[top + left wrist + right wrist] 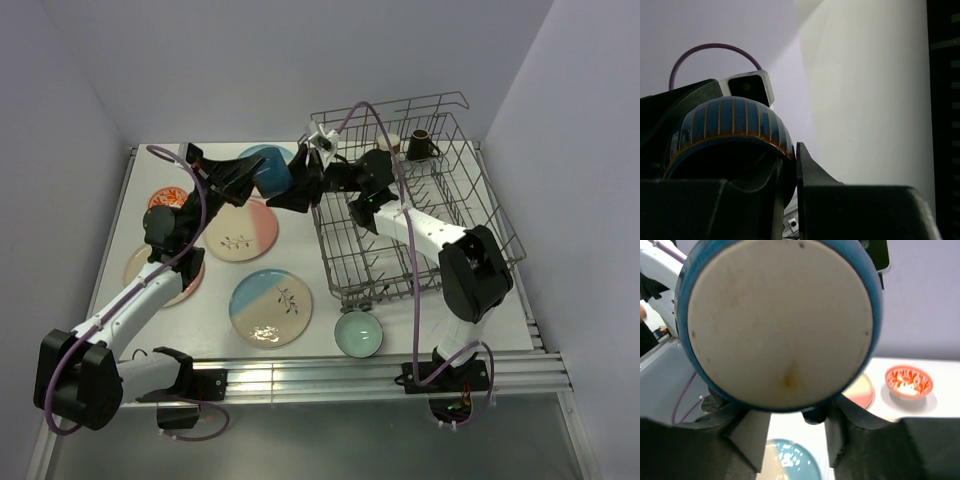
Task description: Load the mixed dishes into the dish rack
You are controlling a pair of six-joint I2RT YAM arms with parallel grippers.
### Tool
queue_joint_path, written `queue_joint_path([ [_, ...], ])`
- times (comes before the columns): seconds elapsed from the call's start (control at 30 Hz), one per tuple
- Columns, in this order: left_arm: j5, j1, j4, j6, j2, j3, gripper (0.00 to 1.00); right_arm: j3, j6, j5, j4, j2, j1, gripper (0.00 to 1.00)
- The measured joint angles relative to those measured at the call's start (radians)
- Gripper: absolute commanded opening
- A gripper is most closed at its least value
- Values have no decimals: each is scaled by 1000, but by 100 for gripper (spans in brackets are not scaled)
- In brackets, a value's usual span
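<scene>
The dark-blue mug [270,168] is held in the air over the table's back, left of the dish rack [470,215]. My left gripper [250,180] is shut on its rim, one finger inside and one outside, as the left wrist view [788,157] shows on the striped mug [730,122]. My right gripper [302,176] reaches across the rack to the mug's other end. In the right wrist view its fingers [752,435] stand apart just below the mug's cream base [780,320]. A brown mug [420,145] sits in the rack's far corner.
On the table lie a pink-and-cream plate [240,230], a blue-and-cream plate [270,307], a plate [140,265] partly under my left arm, the orange-red bowl [168,198] and the pale teal bowl [357,333] by the rack's near corner.
</scene>
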Motion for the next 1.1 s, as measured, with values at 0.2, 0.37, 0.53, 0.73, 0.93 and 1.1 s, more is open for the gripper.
queue_joint_path([
  [0.2,-5,-8,69,-30,-3,-3,0,0,59,18,121,7,-4,21],
  [0.37,-11,-11,94,-45,-4,-16,0,-2,68,3,144,7,-4,0],
  [0.53,-16,-11,106,-49,-13,-35,15,-8,73,1,145,7,-3,0],
  [0.73,-33,-6,85,-24,-21,-72,57,-21,95,4,134,5,-2,0],
  [0.93,-35,-3,56,-16,-33,-94,62,-21,63,9,8,-11,-19,0],
  [1.1,-35,12,31,-12,-43,-100,63,-19,-13,19,-171,-36,-38,0],
])
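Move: The blue mug is between the two hands, its wall still pinched by the left fingers near the upper rim, with its middle about 4 cm below and 3 cm right of the left hand. From the half-open right hand, its middle is some 5 cm straight up, handle hanging between the fingers. Roughly 34 cm below the right hand are the pink-and-cream plate, 15 cm left and 11 ahead, and the blue-and-cream plate, 6 left and 11 back. The rack's middle is 28 right, 12 ahead and 28 down. The blue mug's handle is pinched by the right fingers, which close from half open while both hands rise about 1.5 cm and then pause. Only then does the left gripper spread wide around the rim, letting go while sinking some 3 cm; the right keeps its hold and eases forward and down, about 2 cm each, tilting slightly. ##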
